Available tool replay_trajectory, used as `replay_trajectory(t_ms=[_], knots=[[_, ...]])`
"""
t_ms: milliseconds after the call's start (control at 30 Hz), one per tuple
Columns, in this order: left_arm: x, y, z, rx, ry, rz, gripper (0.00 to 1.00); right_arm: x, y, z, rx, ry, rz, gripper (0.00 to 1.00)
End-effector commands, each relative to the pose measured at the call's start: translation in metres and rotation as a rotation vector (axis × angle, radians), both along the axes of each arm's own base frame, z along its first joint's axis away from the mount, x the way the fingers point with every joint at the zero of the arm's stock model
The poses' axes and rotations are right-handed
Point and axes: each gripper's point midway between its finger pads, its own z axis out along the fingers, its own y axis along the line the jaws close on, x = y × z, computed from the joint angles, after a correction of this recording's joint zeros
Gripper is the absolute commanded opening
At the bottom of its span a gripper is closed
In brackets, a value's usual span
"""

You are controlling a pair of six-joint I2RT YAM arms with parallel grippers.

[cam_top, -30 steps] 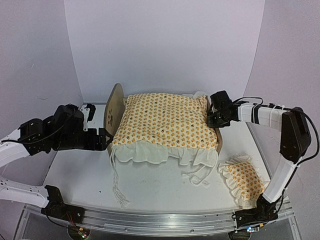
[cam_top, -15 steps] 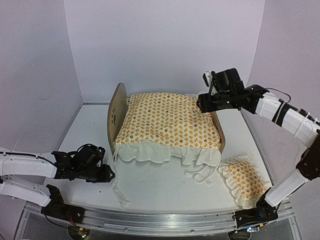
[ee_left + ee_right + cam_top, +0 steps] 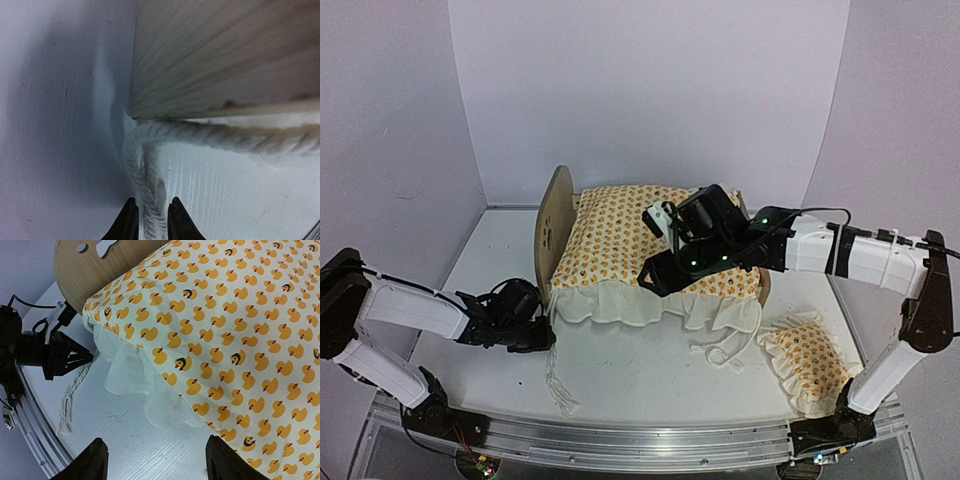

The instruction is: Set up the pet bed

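Note:
The pet bed shows only as its light-wood left end board (image 3: 551, 222) (image 3: 95, 267) with cutouts and the edge of its right one; a duck-print quilt (image 3: 660, 245) (image 3: 235, 325) with a white ruffle (image 3: 620, 305) covers the rest. A white cord (image 3: 555, 375) (image 3: 150, 200) trails from the quilt's front left corner onto the table. My left gripper (image 3: 544, 337) (image 3: 152, 222) (image 3: 82, 357) lies low by the bed's wooden foot (image 3: 225, 55), jaws narrowed on that cord. My right gripper (image 3: 655, 277) (image 3: 160, 460) hovers open over the quilt's front ruffle, holding nothing.
A small matching ruffled pillow (image 3: 810, 362) lies at the front right of the white table (image 3: 640, 385). A second loose cord loop (image 3: 720, 350) rests below the ruffle's right end. Grey walls close in the back and sides.
My left gripper dropped from beside the end board to the table and closed down around the cord. My right gripper let go at the quilt's back right corner and swung over to the front ruffle.

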Motion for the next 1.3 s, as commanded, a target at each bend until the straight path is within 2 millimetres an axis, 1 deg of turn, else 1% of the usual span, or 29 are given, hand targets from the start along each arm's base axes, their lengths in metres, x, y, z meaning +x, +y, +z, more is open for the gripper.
replay_trajectory(t_ms=[0, 100, 167, 233, 333, 367, 500, 600, 700, 767, 833, 933, 1000, 1133, 1200, 1267], knots=[[0.013, 0.000, 0.007, 0.036, -0.046, 0.010, 0.20, -0.007, 0.026, 0.018, 0.090, -0.025, 0.058, 0.68], [0.011, 0.002, 0.001, 0.053, -0.030, 0.011, 0.19, -0.013, 0.038, 0.016, 0.107, -0.017, 0.089, 0.68], [0.011, 0.000, -0.002, 0.060, -0.022, -0.008, 0.14, -0.016, 0.045, 0.014, 0.113, -0.013, 0.104, 0.68], [0.012, -0.005, -0.001, 0.052, -0.021, -0.029, 0.09, -0.019, 0.052, 0.011, 0.114, -0.005, 0.119, 0.68], [0.012, -0.016, 0.008, 0.021, -0.039, -0.083, 0.01, -0.023, 0.058, 0.010, 0.130, 0.007, 0.141, 0.68], [0.013, -0.020, 0.015, 0.005, -0.051, -0.104, 0.00, -0.025, 0.060, 0.009, 0.138, 0.012, 0.148, 0.68], [0.009, -0.044, 0.061, -0.100, -0.143, -0.219, 0.00, -0.033, 0.068, 0.010, 0.190, 0.041, 0.192, 0.69], [-0.003, -0.055, 0.092, -0.186, -0.189, -0.304, 0.00, -0.045, 0.076, 0.007, 0.253, 0.069, 0.266, 0.71], [-0.015, -0.059, 0.118, -0.250, -0.237, -0.374, 0.00, -0.055, 0.089, 0.005, 0.317, 0.105, 0.332, 0.71], [-0.022, -0.060, 0.131, -0.282, -0.264, -0.415, 0.00, -0.059, 0.098, 0.005, 0.353, 0.132, 0.363, 0.71], [-0.027, -0.060, 0.141, -0.297, -0.292, -0.448, 0.00, -0.063, 0.106, 0.007, 0.393, 0.154, 0.400, 0.72], [-0.031, -0.057, 0.152, -0.301, -0.319, -0.471, 0.00, -0.063, 0.114, 0.003, 0.413, 0.194, 0.402, 0.72], [-0.040, -0.061, 0.166, -0.353, -0.354, -0.525, 0.00, -0.066, 0.121, 0.003, 0.444, 0.223, 0.416, 0.72], [-0.056, -0.066, 0.200, -0.465, -0.476, -0.620, 0.00, -0.074, 0.124, 0.002, 0.491, 0.262, 0.437, 0.71], [-0.063, -0.068, 0.218, -0.518, -0.537, -0.661, 0.00, -0.080, 0.121, 0.002, 0.492, 0.237, 0.473, 0.71], [-0.070, -0.071, 0.230, -0.556, -0.562, -0.709, 0.00, -0.085, 0.119, 0.000, 0.479, 0.185, 0.524, 0.71]])
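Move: The white cord lies practically between the left fingertips, perhaps 1 cm below the hand point. The near left foot of the pet bed stands about 8 cm ahead of that hand, and the cord's tassel trails some 15 cm back and 2 cm to its right. From the right hand, the cord at the left fingers is about 16 cm to the left, 3 cm back and 18 cm lower; the white ruffle hangs about 14 cm below this hand, nearly straight beneath. Close the left fingers fully to pinch the white cord down by the table, then lift it about 19 cm, drawing it right and somewhat back, while the wrist swings clockwise and its fingers tip up. Meanwhile bring the open right gripper some 11 cm left and 7 cm back, sinking slightly and rolling its left side up, to close in on the left gripper and its cord; keep the right fingers open. ##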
